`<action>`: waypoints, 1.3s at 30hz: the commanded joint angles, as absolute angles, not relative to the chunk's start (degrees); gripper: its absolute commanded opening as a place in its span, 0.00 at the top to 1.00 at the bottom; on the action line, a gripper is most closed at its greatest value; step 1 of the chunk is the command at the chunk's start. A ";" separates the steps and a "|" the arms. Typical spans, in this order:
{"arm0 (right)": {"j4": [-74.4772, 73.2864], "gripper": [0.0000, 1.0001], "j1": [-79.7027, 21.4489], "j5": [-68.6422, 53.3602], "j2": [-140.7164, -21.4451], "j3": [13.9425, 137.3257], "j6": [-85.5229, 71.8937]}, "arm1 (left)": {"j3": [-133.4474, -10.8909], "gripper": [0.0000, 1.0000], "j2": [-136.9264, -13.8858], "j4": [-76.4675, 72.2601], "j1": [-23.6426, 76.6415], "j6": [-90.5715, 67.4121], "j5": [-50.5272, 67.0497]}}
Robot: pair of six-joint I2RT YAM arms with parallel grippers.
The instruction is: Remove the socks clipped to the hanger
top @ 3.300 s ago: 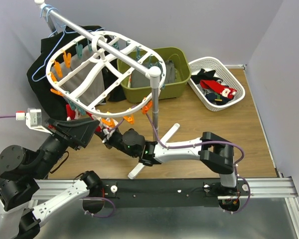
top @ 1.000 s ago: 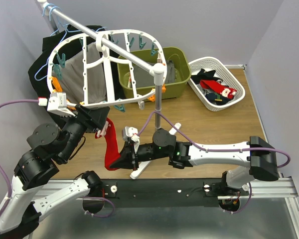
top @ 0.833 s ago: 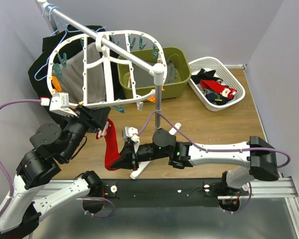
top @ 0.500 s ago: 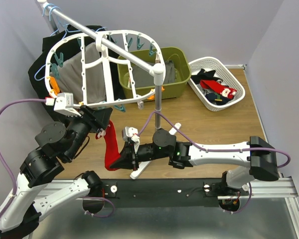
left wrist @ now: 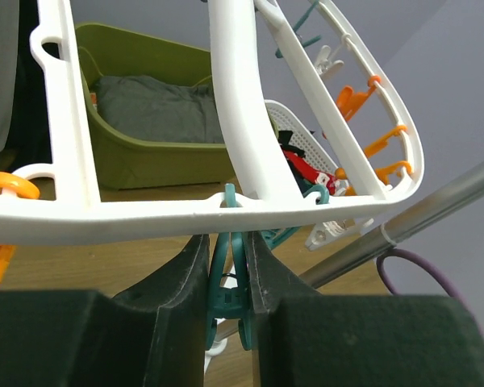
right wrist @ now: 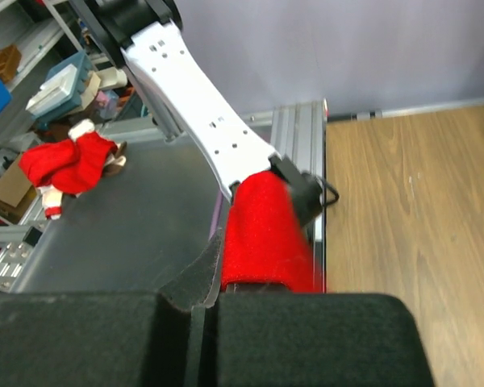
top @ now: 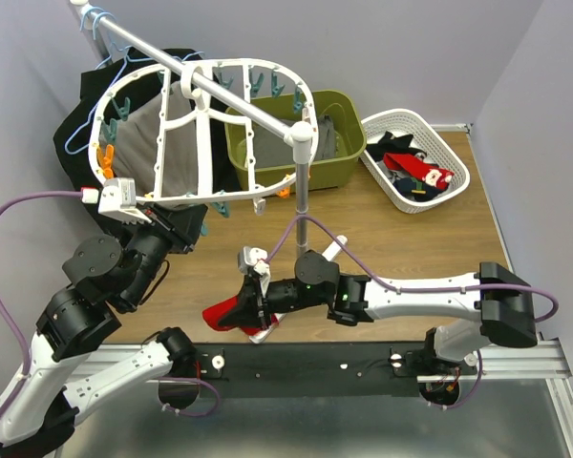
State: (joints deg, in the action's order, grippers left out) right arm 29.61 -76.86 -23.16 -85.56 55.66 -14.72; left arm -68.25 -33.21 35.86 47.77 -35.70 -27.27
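The white oval hanger [top: 172, 202] hangs tilted from the rail, ringed with orange and teal pegs. My left gripper [top: 184, 229] sits under its near rim. In the left wrist view, the left gripper [left wrist: 230, 270] is shut on a teal peg [left wrist: 228, 294] below the hanger's rim [left wrist: 145, 214]. My right gripper [top: 241, 307] is shut on a red sock [top: 222, 315], held low near the table's front edge and free of the hanger. In the right wrist view the red sock [right wrist: 262, 234] sticks out past the shut right gripper [right wrist: 210, 294]. No other sock shows on the hanger.
A white basket [top: 454, 157] at the back right holds several socks [top: 415, 172]. A green bin [top: 349, 114] with grey cloth stands behind the rail's pole [top: 301, 186]. A black garment [top: 76, 143], a grey cloth [top: 177, 143] and a light-blue wire hanger [top: 81, 134] hang at the left.
The red sock hung stretched between the peg and my right gripper; now it is off the peg and has dropped low with my right gripper. My left gripper stays at the peg.
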 commanded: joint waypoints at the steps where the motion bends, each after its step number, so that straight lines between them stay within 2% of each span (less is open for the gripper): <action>1: 26.99 0.99 -76.64 -19.69 -82.45 49.58 -18.97 | -69.17 0.97 -32.26 34.89 47.99 -35.42 -29.00; 10: 24.00 0.99 -76.64 -14.77 -75.42 37.01 -26.27 | -69.34 0.99 -32.34 34.28 47.99 -35.60 -29.09; 13: 18.91 0.99 -76.64 -7.15 -70.77 33.93 -29.07 | -69.70 0.99 -32.26 34.80 47.99 -35.77 -29.44; 16: 10.92 0.99 -76.64 8.83 -66.12 32.17 -34.42 | -69.79 0.98 -31.99 35.24 47.99 -36.38 -29.88; 17: 8.03 0.99 -76.64 17.93 -65.57 32.34 -36.02 | -69.70 0.98 -31.64 35.24 47.99 -36.47 -29.88; 20: -8.13 0.99 -76.55 34.73 -66.09 36.28 -46.29 | -69.61 0.98 -31.12 35.33 47.99 -36.83 -30.06; 23: -22.81 0.99 -76.03 45.04 -69.50 41.30 -56.40 | -69.61 0.98 -30.94 35.59 47.99 -36.91 -30.15; 27: -39.68 0.99 -71.65 49.65 -75.75 47.36 -66.78 | -69.52 0.97 -30.85 35.68 47.99 -37.09 -30.06; 31: -44.30 0.99 -65.76 51.94 -77.17 50.88 -69.96 | -69.52 0.98 -30.85 35.68 47.99 -37.44 -29.53; 35: -35.09 0.99 -56.62 50.37 -72.17 51.24 -57.78 | -68.82 0.98 -30.41 35.68 47.99 -37.97 -29.27; 38: -28.05 0.99 -46.09 44.77 -70.14 53.17 -47.22 | -68.29 0.98 -30.06 35.77 47.99 -38.50 -28.83; 39: -24.38 0.99 -39.36 42.21 -70.05 54.74 -44.59 | -68.12 0.98 -29.88 35.86 47.99 -38.67 -28.74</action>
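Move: The red sock, already free and held in the right hand, is bound for the white basket, about 43 cm ahead of that hand, 42 cm to its right and 23 cm below. The stand pole's foot is some 16 cm ahead, 13 cm right and 25 cm below; the green bin stands about 46 cm ahead, 11 cm right and 20 cm below. From the left hand the basket is roughly 29 cm ahead, 49 cm right and 37 cm below. The red sock stays pinched in the shut right fingers as that hand first sinks about 11 cm while easing right, then sweeps right and forward past the near side of the pole towards the white basket, rising slightly at the end. Its fingers swing clockwise about 100 degrees, from leftward to forward, tipping down. The left hand keeps the teal peg at the hanger rim, almost still. ##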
